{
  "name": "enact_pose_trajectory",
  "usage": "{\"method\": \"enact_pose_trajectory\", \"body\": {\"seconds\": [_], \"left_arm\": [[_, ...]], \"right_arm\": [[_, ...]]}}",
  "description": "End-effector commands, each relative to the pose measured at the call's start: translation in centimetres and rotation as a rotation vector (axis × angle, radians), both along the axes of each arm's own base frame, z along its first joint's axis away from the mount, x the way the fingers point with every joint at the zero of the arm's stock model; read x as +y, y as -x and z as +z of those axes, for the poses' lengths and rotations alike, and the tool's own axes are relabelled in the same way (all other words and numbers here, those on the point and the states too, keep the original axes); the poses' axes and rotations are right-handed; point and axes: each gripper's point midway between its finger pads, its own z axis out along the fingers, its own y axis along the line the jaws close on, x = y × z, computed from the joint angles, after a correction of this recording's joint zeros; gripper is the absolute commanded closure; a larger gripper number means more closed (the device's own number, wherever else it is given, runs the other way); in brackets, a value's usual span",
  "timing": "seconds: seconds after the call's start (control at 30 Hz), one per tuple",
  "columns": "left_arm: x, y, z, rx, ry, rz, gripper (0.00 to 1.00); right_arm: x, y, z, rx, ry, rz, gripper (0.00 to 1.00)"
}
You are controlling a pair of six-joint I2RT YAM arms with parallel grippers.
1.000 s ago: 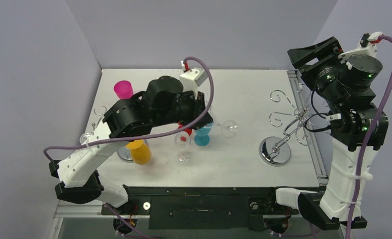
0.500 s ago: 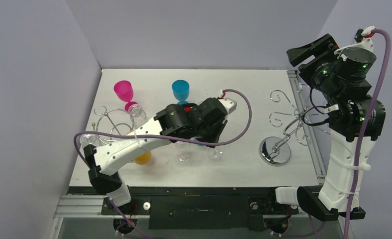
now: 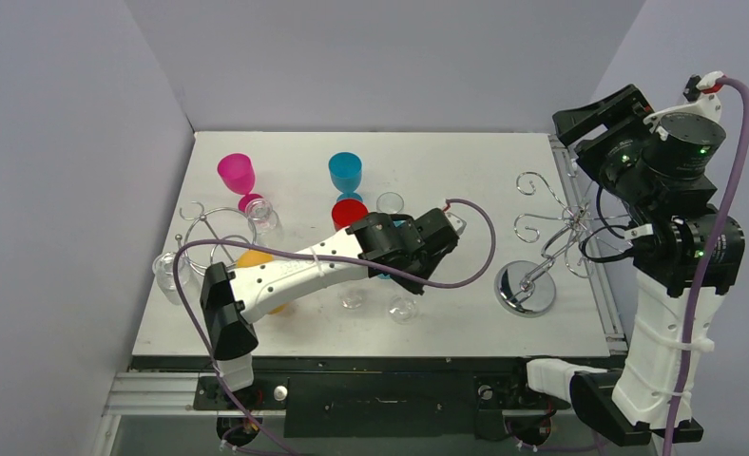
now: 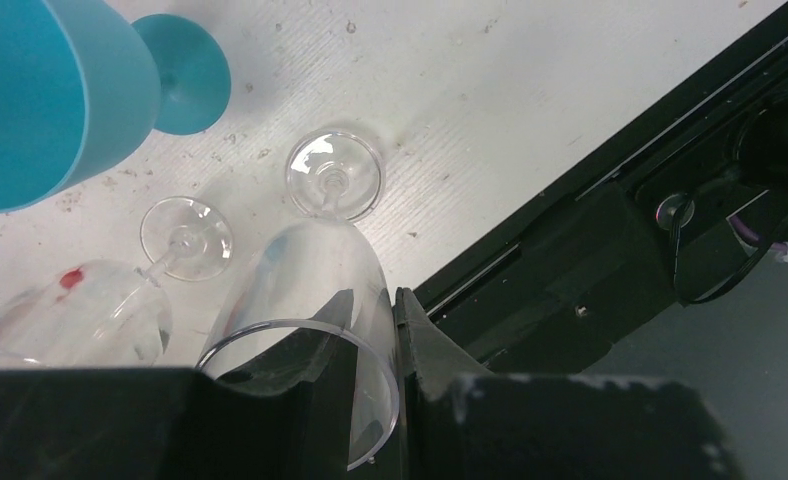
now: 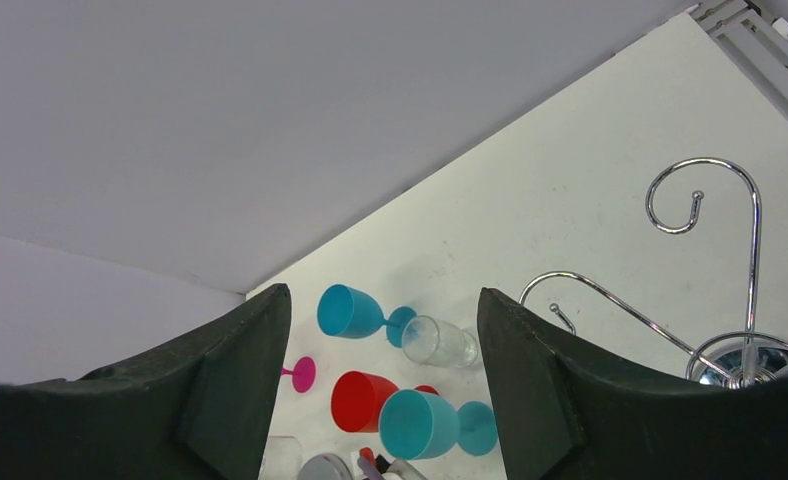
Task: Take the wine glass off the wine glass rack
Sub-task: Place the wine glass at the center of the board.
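My left gripper [image 4: 375, 312] is shut on the rim of a clear wine glass [image 4: 315, 270]; one finger is inside the bowl and one outside. The glass [image 3: 404, 306] tilts, with its foot at or just above the table near the front edge. The gripper [image 3: 434, 239] reaches over the table's middle. A chrome wine glass rack [image 3: 209, 224] stands at the left, and another rack [image 3: 542, 237] at the right holds nothing. My right gripper [image 5: 382, 300] is open and empty, raised high at the right [image 3: 594, 112].
Near the held glass stand a clear glass with a red spot [image 4: 90, 310] and a teal glass [image 4: 60, 90]. Pink [image 3: 236, 174], blue [image 3: 345, 172], red [image 3: 349, 212] and clear [image 3: 390, 202] glasses stand farther back. An orange glass [image 3: 254, 258] lies under my left arm.
My left arm has lowered over the middle front of the table, carrying the clear glass down toward the surface. The right gripper stayed raised and turned slightly.
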Motion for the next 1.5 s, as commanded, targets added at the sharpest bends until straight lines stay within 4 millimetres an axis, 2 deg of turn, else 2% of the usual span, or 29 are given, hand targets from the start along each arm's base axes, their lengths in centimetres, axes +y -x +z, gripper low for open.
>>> {"method": "enact_pose_trajectory", "body": {"seconds": [0.0, 0.4, 0.5, 0.77, 1.13, 1.47], "left_arm": [[-1.8, -1.6, 0.9, -0.05, 0.073, 0.008, 1.0], [-2.4, -2.3, -0.2, -0.046, 0.065, 0.021, 1.0], [-2.3, -2.4, -0.1, -0.05, 0.063, 0.023, 0.94], [-2.3, -2.5, 0.0, -0.055, 0.062, 0.02, 0.87], [-2.5, -2.5, 2.3, -0.08, 0.102, 0.019, 0.64], [-2.4, -1.8, 5.2, -0.083, 0.172, 0.008, 0.56]], "right_arm": [[-0.4, 0.4, 0.3, -0.023, 0.022, -0.014, 0.36], [-0.1, 0.8, -0.1, -0.024, 0.014, 0.006, 0.36], [0.0, 0.9, -0.1, -0.024, 0.012, 0.007, 0.36], [0.0, 1.3, -0.2, -0.028, 0.011, 0.009, 0.36], [-0.1, 1.8, -0.2, -0.031, 0.013, 0.008, 0.36], [0.0, 1.9, -0.6, -0.03, 0.009, 0.014, 0.36]]}}
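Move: The left hand already holds the clear wine glass by its rim wall, foot just over the board; the spot for it lies about 3 cm ahead of the hand and 16 cm below. Another clear glass stands some 15 cm to the hand's left and 4 cm ahead, the turquoise glass about 12 cm ahead and 6 cm left, both middles roughly 8 cm below. From the right hand the spot is about 25 cm left, 8 cm back and 47 cm down. Still pinching the rim wall, one finger inside the bowl and one outside, the left hand sets the glass's foot down on the board, easing about 2 cm forward and to the right while sinking a centimetre. It holds there, then opens its fingers part way, letting go of the wall, and starts up about 2 cm. The empty right hand drifts some 2 cm back and down. ##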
